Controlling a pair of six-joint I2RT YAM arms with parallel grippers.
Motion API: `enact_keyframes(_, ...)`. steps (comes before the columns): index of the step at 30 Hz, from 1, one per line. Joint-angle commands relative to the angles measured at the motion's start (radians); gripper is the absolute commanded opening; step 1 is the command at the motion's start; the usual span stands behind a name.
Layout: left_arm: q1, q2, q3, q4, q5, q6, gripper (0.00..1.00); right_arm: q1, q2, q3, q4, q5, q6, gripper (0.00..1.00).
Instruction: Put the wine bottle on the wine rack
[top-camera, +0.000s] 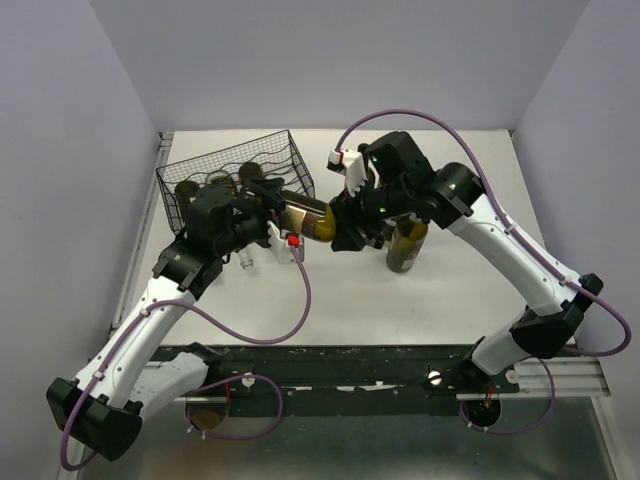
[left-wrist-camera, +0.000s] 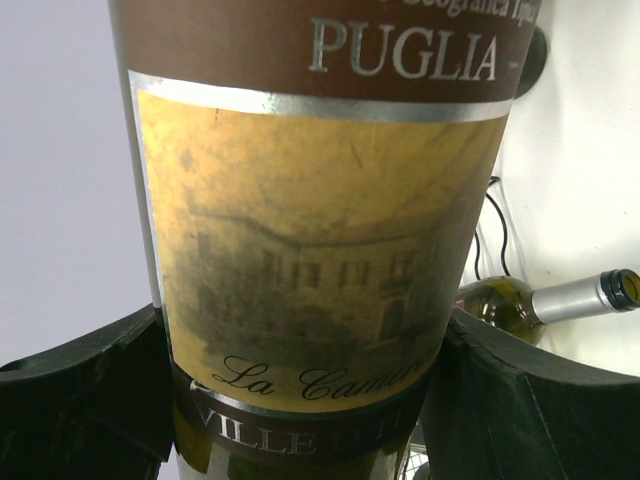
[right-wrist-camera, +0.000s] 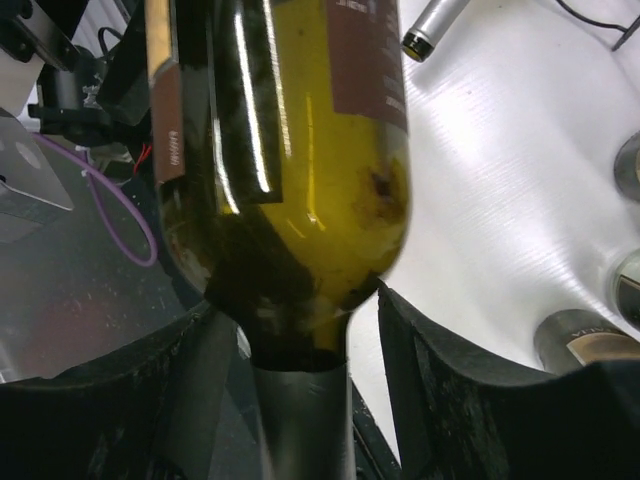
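Observation:
A dark green wine bottle (top-camera: 310, 218) with a yellow and brown label hangs level above the table, just right of the black wire wine rack (top-camera: 290, 150). My left gripper (top-camera: 283, 212) is shut on its labelled body (left-wrist-camera: 320, 250); the fingers (left-wrist-camera: 80, 400) press both sides. My right gripper (top-camera: 350, 226) straddles the bottle's neck (right-wrist-camera: 300, 420) below the shoulder (right-wrist-camera: 300, 200). Its fingers (right-wrist-camera: 470, 400) stand either side of the neck, with a narrow gap showing on the right, so it is open.
The rack holds several dark bottles (top-camera: 222, 184) lying in its cradles. Another dark bottle (top-camera: 405, 245) stands upright on the white table right of my right gripper. A pale bottle with a silver capsule (left-wrist-camera: 545, 298) lies beyond the held one. Grey walls close in on both sides.

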Motion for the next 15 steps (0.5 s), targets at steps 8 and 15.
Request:
enact_keyframes(8, -0.016, 0.006, 0.028, 0.121, -0.078, -0.073, 0.0, 0.03, 0.008, -0.055, -0.026, -0.022, -0.013, 0.51)
enact_keyframes(15, -0.016, 0.01, 0.012, 0.146, -0.1, -0.093, 0.0, 0.033, 0.025, -0.062, -0.03, 0.027, -0.001, 0.01)
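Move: My left hand still holds the wine bottle by its lower body, neck pointing right. The rack's free slot lies some 9 cm ahead, 4 cm right and 12 cm below that hand, and the last racked bottle about 5 cm ahead, 4 cm left and 12 cm down. The bottle's neck is already right between my right hand's open fingers; a standing green bottle is roughly 17 cm to that hand's right, level fore and aft, its middle some 5 cm lower. I close my right fingers from well open to under half, pinching the neck just below the bottle's shoulder while that hand sinks about 2 cm. My left hand keeps its grip on the body and lowers nearly as far alongside it, tipping only a few degrees. ##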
